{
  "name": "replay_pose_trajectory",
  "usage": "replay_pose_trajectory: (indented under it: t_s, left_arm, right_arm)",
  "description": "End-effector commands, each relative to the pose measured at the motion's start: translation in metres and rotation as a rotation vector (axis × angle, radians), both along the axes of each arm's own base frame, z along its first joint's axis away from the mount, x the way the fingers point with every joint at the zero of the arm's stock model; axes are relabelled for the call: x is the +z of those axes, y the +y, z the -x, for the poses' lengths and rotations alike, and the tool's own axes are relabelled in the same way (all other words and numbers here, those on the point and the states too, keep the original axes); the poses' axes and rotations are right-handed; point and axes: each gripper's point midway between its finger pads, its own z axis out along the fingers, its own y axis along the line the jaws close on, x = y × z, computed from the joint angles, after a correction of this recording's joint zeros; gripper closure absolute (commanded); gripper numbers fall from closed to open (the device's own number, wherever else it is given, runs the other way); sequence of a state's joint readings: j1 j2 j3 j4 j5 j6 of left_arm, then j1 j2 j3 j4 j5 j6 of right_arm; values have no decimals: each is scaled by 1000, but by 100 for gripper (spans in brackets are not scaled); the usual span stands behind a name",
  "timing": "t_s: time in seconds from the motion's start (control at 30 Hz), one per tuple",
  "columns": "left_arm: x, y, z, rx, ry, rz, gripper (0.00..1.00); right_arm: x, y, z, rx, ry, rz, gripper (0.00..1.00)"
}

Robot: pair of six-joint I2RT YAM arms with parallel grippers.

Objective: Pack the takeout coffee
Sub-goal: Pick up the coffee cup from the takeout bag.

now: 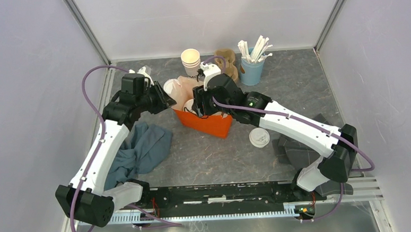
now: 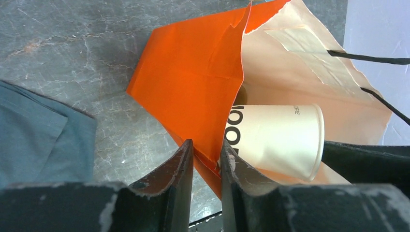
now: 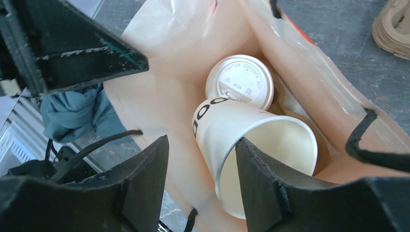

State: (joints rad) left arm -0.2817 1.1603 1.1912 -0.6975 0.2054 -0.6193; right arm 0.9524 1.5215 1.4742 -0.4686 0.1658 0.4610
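Note:
An orange paper bag (image 1: 206, 122) stands open mid-table. Inside it a cream cup capped with a white sip lid (image 3: 240, 81) stands upright. A second cream cup (image 3: 227, 125), with no lid on it, lies tilted on its side over the first; it also shows as the lidless cup (image 2: 278, 137) in the left wrist view. My right gripper (image 3: 202, 140) is open inside the bag's mouth, one finger (image 3: 261, 169) reaching into that cup's mouth and the rim between the jaws. My left gripper (image 2: 207, 142) is part open around the bag's left edge (image 2: 193, 82).
A loose white lid (image 1: 259, 137) lies on the table right of the bag. Behind the bag stand a stack of lidless cups (image 1: 190, 61), brown cup carriers and a blue pot of stirrers (image 1: 252, 67). A blue-grey cloth (image 1: 141, 148) lies front left.

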Motion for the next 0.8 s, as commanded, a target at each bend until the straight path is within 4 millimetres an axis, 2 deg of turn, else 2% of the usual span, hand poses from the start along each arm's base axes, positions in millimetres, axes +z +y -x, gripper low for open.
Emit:
replay_pose_trajectory:
  t_s: [0.0, 0.13, 0.33, 0.47, 0.67, 0.77]
  left_arm:
    - [12, -11, 2, -16, -23, 88, 69]
    - [11, -13, 7, -16, -16, 112, 71]
    - [12, -13, 8, -10, -20, 124, 72]
    - [16, -12, 7, 0, -30, 128, 72]
    - [22, -10, 6, 15, -45, 129, 72]
    - [24, -7, 6, 33, -44, 116, 74]
  right_arm:
    - [1, -5, -17, -133, 7, -23, 43]
    - [4, -6, -22, -158, -12, -13, 53]
    - [19, 3, -27, -109, -58, -8, 92]
    - [39, 14, -24, -55, -110, -33, 96]
    - [61, 30, -19, 30, -153, -71, 97]
    - [78, 37, -16, 78, -193, -94, 97]
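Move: Between the right hand's open fingers sits the rim of the empty coffee cup, its middle about 4 cm ahead and 4 cm below, mouth up. The takeout bag around it centres some 4 cm ahead, 4 cm right and 11 cm down. On the table 20 cm below, the white bowl stands about 21 cm ahead and 11 cm left, the loose lid 5 cm back and 27 cm right. From the left hand the cup is roughly 9 cm right, 4 cm ahead, 3 cm lower. Dipping forward and down about 2 cm into the bag's mouth, the right hand shuts its fingers on the wall of the empty cup at the rim, one finger inside and one outside, then draws it up some 5 cm, easing left. The left hand keeps its pinch on the bag's edge and stays nearly in place. ##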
